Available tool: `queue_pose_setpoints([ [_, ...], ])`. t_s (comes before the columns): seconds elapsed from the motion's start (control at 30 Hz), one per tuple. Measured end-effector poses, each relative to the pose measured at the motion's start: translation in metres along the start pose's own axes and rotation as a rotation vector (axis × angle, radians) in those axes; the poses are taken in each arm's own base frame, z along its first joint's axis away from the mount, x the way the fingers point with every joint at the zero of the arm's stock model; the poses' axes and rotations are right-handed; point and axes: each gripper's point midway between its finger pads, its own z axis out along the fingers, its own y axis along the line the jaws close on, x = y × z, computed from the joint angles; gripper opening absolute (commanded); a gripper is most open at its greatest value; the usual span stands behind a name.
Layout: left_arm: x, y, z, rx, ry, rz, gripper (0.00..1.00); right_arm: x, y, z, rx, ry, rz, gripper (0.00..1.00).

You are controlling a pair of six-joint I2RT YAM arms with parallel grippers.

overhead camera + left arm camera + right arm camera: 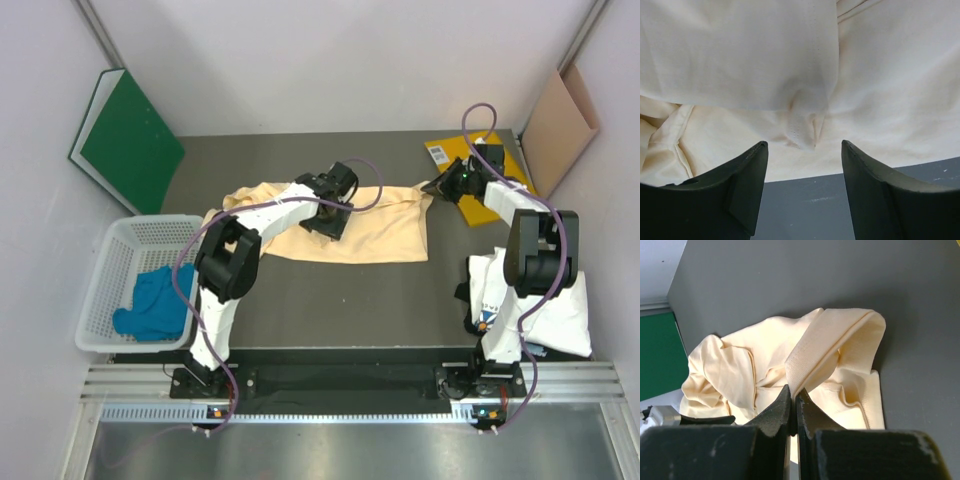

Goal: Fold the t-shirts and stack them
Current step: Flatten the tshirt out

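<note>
The pale peach-yellow t-shirt (375,235) lies spread across the middle of the dark table. My left gripper (326,214) hovers over its left half. In the left wrist view that gripper (803,145) stands open with nothing between its fingers; a puckered fold of the shirt (802,122) lies just beyond the tips. My right gripper (432,188) is shut on the shirt's far right corner, and its wrist view shows the jaws (794,392) pinching a lifted hem band (830,347). A white t-shirt (562,310) lies at the table's right edge. A teal-blue t-shirt (152,302) sits crumpled in the basket.
A white mesh basket (125,245) stands on the table at its left edge. A flat bright-yellow folder (492,192) lies at the back right under the right arm. A green folder (130,140) leans on the left wall and a cardboard sheet (558,125) on the right wall.
</note>
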Motion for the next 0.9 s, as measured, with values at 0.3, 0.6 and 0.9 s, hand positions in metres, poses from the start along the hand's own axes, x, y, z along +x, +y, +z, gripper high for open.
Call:
queue_pose_setpoints([
  [0.3,0.011,0.012,0.020,-0.078,0.040,0.012,0.57,0.000,0.000,0.000,0.000,-0.001,0.005,0.00],
  [0.6,0.014,0.011,0.027,-0.074,0.061,0.024,0.16,0.000,0.000,0.000,0.000,-0.001,0.006,0.00],
  [0.9,0.015,0.013,0.029,-0.086,0.065,0.027,0.00,0.000,0.000,0.000,-0.001,-0.001,0.006,0.00],
])
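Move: Just under the left hand, about 4 cm down and 1 cm to its left, lies the loose inner fold of the t-shirt. The shirt's near edge runs some 6 cm back from the hand; its crumpled left end is about 17 cm left and 7 cm farther out. The corner held by the right hand is some 23 cm right, 10 cm ahead and 3 cm higher. From the right hand, the fold lies roughly 22 cm left, 10 cm back and 8 cm below. Sinking about 3 cm onto the t-shirt with a drift of some 1.5 cm to its left, the left hand brings its half-open fingers down astride the loose fold, then stays low and closes them fully, pinching the cloth between the tips. The right hand stays put, keeping its grip on the raised far-right corner. ##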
